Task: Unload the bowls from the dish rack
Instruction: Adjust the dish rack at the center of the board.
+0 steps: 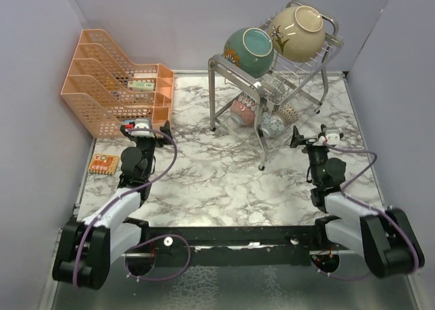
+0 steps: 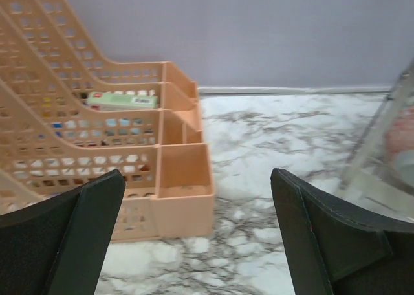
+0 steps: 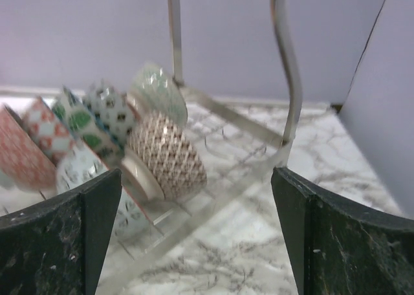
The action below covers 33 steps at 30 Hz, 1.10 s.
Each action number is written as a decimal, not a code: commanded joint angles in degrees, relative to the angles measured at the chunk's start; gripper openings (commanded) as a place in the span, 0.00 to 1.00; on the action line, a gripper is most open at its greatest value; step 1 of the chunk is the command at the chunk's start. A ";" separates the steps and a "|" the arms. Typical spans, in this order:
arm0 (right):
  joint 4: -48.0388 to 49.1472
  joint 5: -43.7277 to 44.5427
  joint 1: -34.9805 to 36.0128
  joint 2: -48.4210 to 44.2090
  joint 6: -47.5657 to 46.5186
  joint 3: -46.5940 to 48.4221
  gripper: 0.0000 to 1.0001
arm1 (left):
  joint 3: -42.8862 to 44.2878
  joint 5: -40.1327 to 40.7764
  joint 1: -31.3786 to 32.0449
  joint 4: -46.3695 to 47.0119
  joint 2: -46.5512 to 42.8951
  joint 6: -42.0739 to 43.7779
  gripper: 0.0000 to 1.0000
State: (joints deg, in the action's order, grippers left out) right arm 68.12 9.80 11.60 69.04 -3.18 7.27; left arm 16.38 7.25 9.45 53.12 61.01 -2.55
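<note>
The silver wire dish rack (image 1: 261,145) stands at the back right of the marble table. On its upper tier a large teal bowl (image 1: 249,50) and a large cream bowl (image 1: 298,30) with painted motifs lean on edge. Several small patterned bowls (image 1: 262,116) sit in the lower tier. The right wrist view shows them close up, a brown lattice bowl (image 3: 169,154) nearest, beside a rack leg (image 3: 288,75). My right gripper (image 1: 316,134) (image 3: 197,243) is open and empty, just right of the rack's front. My left gripper (image 1: 145,128) (image 2: 197,237) is open and empty near the organizer.
An orange plastic mesh organizer (image 1: 112,85) (image 2: 184,178) fills the back left corner, with a green-and-white packet (image 2: 123,101) in one tier. A small orange patterned card (image 1: 103,164) lies at the table's left edge. Lilac walls close in the back and both sides.
</note>
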 commanded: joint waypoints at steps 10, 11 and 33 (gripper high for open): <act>-58.84 -12.64 0.16 -34.60 9.14 17.19 0.99 | 5.09 -0.98 19.06 -24.30 -7.51 -34.41 0.99; -60.50 -16.91 0.09 -35.65 9.31 18.65 0.99 | 5.44 -0.67 21.49 -23.59 -5.78 -33.30 0.99; -92.49 1.44 0.09 -31.93 28.27 35.45 0.99 | 24.04 13.12 55.12 -0.70 29.31 -23.15 0.94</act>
State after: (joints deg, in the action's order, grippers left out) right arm -18.35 6.59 11.60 36.80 22.24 39.53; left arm 38.83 15.11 64.38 44.82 88.03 -27.00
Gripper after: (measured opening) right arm 0.994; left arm 0.974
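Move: The near leg of the dish rack stands about 39 cm to the left gripper's right, some 8 cm back towards the base, its foot roughly 20 cm below. The white patterned bowl on the rack's low shelf lies about 42 cm right and 7 cm ahead of the left gripper; the pink bowl, about 33 cm right and 15 cm ahead. From the right gripper that leg is some 18 cm left and 6 cm back. Swing the open left gripper about 36 cm right across the front of the rack towards its near leg, drawing back some 13 cm, rising a touch at first and then sinking; turn it about 45 degrees clockwise and tip the fingers down. Meanwhile lift the open right gripper about 14 cm while easing it back, then lower it part of the way as its fingers tilt down towards the low shelf and its left side rolls up. ##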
